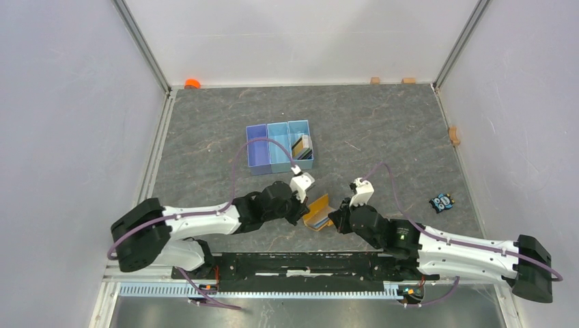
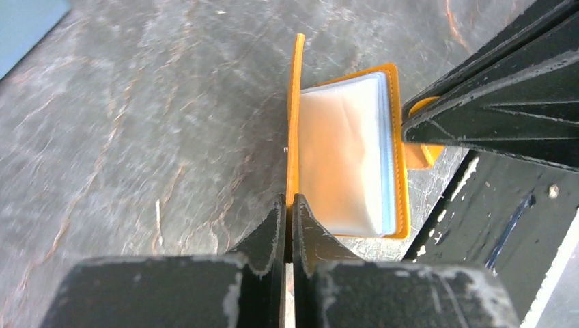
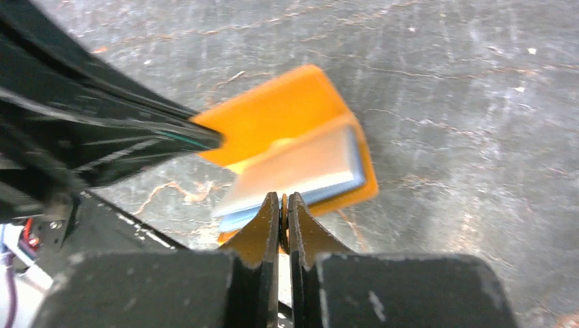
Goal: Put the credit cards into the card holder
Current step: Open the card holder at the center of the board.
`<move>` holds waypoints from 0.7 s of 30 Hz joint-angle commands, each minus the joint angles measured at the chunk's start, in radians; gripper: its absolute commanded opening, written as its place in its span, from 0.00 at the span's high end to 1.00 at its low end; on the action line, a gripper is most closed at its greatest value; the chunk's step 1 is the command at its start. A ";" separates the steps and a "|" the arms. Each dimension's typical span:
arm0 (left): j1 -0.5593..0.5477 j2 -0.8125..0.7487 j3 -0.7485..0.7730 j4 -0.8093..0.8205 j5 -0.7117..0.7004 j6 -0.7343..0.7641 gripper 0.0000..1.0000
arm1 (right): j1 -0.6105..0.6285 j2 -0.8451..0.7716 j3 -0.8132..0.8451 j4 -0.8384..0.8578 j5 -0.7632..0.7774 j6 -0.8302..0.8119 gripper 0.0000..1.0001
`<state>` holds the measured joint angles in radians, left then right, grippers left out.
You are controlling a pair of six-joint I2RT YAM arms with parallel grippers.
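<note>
The orange card holder (image 1: 318, 212) is held open above the table between my two arms, with clear and light-blue sleeves (image 2: 341, 157) showing inside. My left gripper (image 2: 288, 199) is shut on the edge of its raised cover flap (image 2: 294, 123), which stands upright. My right gripper (image 3: 283, 198) is shut on the small orange clasp tab at the holder's opposite edge (image 3: 280, 116). In the top view the left gripper (image 1: 305, 205) and right gripper (image 1: 334, 220) meet at the holder. The credit cards (image 1: 302, 145) stand in the right compartment of the blue tray.
The blue three-compartment tray (image 1: 263, 152) stands behind the holder. A small black-and-blue gadget (image 1: 442, 202) lies at the right. An orange object (image 1: 192, 83) and small wooden blocks (image 1: 375, 80) sit along the back and right walls. The black base rail (image 1: 300, 263) runs along the near edge.
</note>
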<state>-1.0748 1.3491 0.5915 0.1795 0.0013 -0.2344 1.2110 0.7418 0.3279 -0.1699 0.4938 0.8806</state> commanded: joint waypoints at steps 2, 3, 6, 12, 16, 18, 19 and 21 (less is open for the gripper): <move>-0.003 -0.165 -0.078 -0.029 -0.168 -0.236 0.98 | 0.005 0.001 0.000 -0.171 0.150 0.078 0.96; -0.003 -0.189 -0.103 -0.029 -0.174 -0.283 0.98 | 0.005 0.011 -0.002 -0.196 0.173 0.101 0.96; -0.003 -0.238 -0.167 -0.036 -0.203 -0.410 0.98 | 0.006 0.027 -0.017 -0.237 0.208 0.143 0.84; -0.003 -0.247 -0.228 -0.055 -0.227 -0.508 0.98 | 0.005 -0.047 -0.020 -0.201 0.183 0.137 0.52; -0.002 -0.260 -0.253 -0.036 -0.219 -0.541 0.98 | 0.005 -0.124 -0.042 -0.065 0.089 0.098 0.46; -0.002 -0.274 -0.261 -0.031 -0.219 -0.546 0.98 | 0.006 -0.146 -0.062 0.033 0.032 0.084 0.44; -0.003 -0.279 -0.263 -0.031 -0.219 -0.549 0.98 | 0.005 -0.148 -0.065 0.072 0.010 0.078 0.43; -0.003 -0.290 -0.268 -0.028 -0.213 -0.554 0.98 | 0.007 -0.135 -0.062 0.135 -0.028 0.065 0.42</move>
<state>-1.0740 1.0931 0.3351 0.1356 -0.1864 -0.7307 1.2110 0.6052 0.2726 -0.2325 0.5579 0.9791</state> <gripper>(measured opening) 0.047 0.572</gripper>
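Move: The left hand already pinches the rim of one orange cover of the half-open card holder, whose middle lies about 5 cm to its right and 2 cm below. The right hand, shut on the holder's strap, has that middle about 5 cm to its left, 1 cm ahead and 2 cm below. From the left hand, the blue tray is some 24 cm ahead and 9 cm left, with the cards in its right compartment 24 cm ahead and 1 cm left, both roughly 6 cm lower. Keeping its pinch on the cover, the left hand draws the card holder about 6 cm to the left, first rising nearly 2 cm and then dipping to 2.5 cm below its start, easing back slightly as it turns some 25 degrees counter-clockwise. The right hand pulls the other way, to the right and down by about 5 cm, opens its fingers to let go of the strap on the way, then comes back up and some 3 cm left with the fingers over half open, ending clear of the holder. ##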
